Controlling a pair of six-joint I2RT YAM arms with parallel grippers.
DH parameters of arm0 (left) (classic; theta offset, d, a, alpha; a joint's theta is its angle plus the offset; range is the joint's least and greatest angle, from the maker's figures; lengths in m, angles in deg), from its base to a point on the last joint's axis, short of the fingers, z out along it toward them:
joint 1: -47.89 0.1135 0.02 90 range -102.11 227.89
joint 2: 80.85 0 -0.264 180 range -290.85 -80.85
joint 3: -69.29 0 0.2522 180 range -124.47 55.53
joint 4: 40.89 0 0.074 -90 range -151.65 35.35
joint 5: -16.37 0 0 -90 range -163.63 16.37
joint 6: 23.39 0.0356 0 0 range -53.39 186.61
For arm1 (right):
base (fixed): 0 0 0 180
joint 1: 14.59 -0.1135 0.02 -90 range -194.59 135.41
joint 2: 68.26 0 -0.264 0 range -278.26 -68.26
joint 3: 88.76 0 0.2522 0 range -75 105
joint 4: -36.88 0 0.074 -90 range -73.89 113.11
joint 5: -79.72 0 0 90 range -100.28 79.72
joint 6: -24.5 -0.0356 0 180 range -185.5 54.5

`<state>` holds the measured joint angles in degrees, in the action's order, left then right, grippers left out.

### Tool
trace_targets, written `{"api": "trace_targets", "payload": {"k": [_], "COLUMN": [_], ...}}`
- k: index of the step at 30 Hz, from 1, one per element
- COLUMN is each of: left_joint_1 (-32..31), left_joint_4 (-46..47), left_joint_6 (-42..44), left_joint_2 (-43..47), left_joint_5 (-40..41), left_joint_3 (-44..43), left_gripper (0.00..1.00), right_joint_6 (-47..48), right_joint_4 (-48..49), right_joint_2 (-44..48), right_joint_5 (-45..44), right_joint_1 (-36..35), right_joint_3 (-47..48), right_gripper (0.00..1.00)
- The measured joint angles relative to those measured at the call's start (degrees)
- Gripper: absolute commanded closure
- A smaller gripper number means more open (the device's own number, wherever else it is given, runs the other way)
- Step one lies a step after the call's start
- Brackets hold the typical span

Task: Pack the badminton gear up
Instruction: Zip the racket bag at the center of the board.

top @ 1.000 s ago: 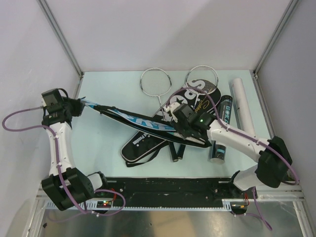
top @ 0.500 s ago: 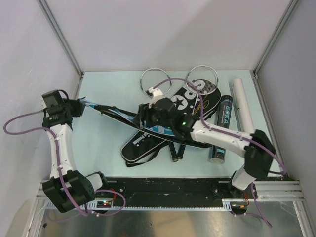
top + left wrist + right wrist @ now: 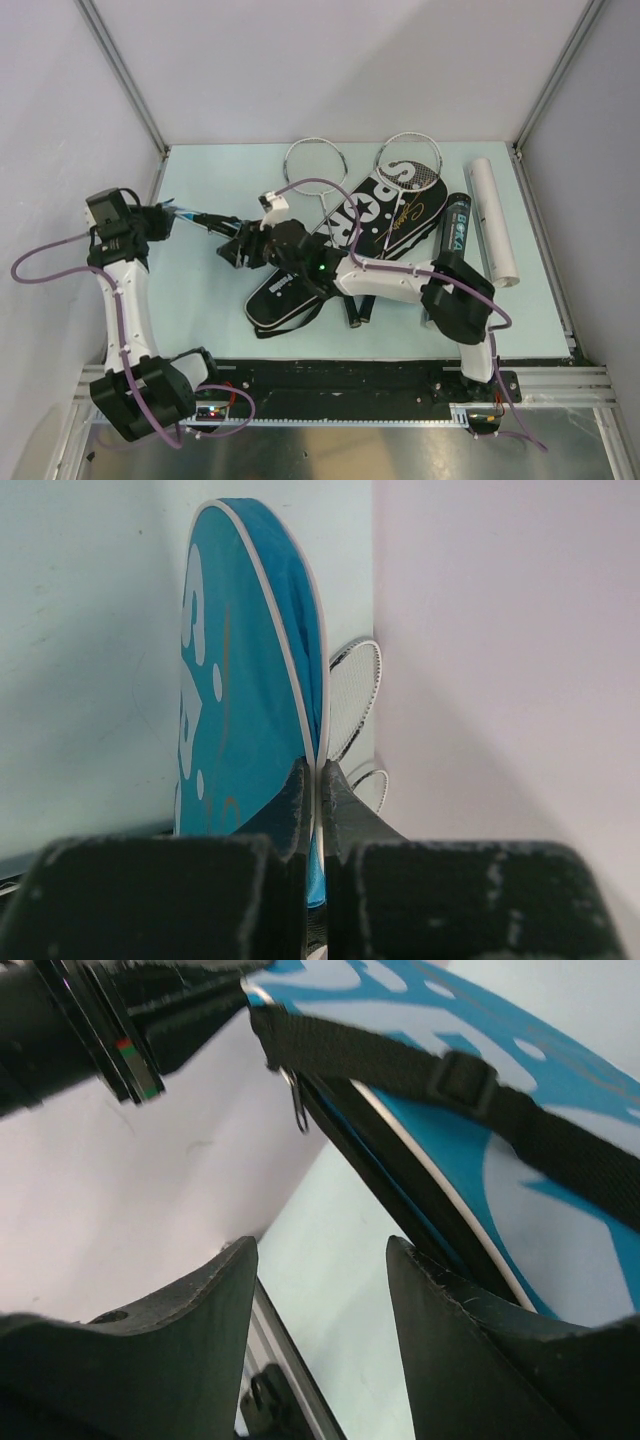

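Observation:
My left gripper (image 3: 172,214) is shut on the end edge of a blue racket bag (image 3: 205,218) and holds that end off the table at the left. In the left wrist view both fingers (image 3: 296,800) pinch the blue bag's (image 3: 240,700) white-piped rim. My right gripper (image 3: 230,250) is open beside the bag, close to the left gripper. In the right wrist view it (image 3: 320,1260) holds nothing. The blue bag (image 3: 570,1160) and its black strap (image 3: 400,1060) lie just above the right finger. Two rackets (image 3: 315,165) (image 3: 410,150) lie at the back.
A black "SPORT" bag (image 3: 390,200) lies under the rackets' shafts and a second black bag (image 3: 285,300) lies in front. A black tube (image 3: 452,235) and a white tube (image 3: 490,215) lie at the right. The left wall (image 3: 60,150) is close behind the left gripper.
The right arm has swept left along the blue bag, from the table's middle to near the left gripper, and its jaws have opened wider. The left gripper holds still.

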<state>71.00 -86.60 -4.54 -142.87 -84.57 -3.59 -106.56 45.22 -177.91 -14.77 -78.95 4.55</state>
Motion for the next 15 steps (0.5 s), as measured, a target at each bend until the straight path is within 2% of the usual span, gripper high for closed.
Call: {"api": "trace_targets", "payload": {"k": [9, 15], "left_joint_1": [0.0, 0.3], "left_joint_4": [0.0, 0.1], "left_joint_6": [-2.0, -2.6], "left_joint_2": [1.6, 2.5], "left_joint_5": [-0.3, -1.1], "left_joint_3": [1.4, 1.7], "left_gripper": [1.0, 1.0], "right_joint_6": [-1.9, -2.7], "right_joint_4": [1.6, 1.6], "right_joint_2": [-8.8, -11.5], "right_joint_5": [-2.6, -4.6], "right_joint_1": [-0.8, -0.8], "right_joint_3": [12.2, 14.9], "right_gripper": [0.42, 0.44]}}
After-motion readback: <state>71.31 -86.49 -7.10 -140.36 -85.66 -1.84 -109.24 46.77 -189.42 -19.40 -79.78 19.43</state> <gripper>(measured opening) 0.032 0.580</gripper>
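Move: The zipper pull hangs near the racket bag's narrow end, about 10 cm to the right gripper's left, 7 cm ahead and slightly above its fingertips. The held bag end lies roughly 14 cm left and 11 cm ahead of that gripper, and the black strap's buckle some 7 cm ahead and 3 cm left of it. From the left gripper, which already grips the bag end, the pull lies about 6 cm right and 2 cm back, a little lower. Bring the open right gripper about 5 cm left and 3 cm forward towards the zipper pull beside the left fingers. Lift it some 2 cm at first, let it settle slightly while slowing, and tip its fingers up roughly 5 degrees towards level. Keep the left gripper pinching the bag's narrow end nearly in place. ##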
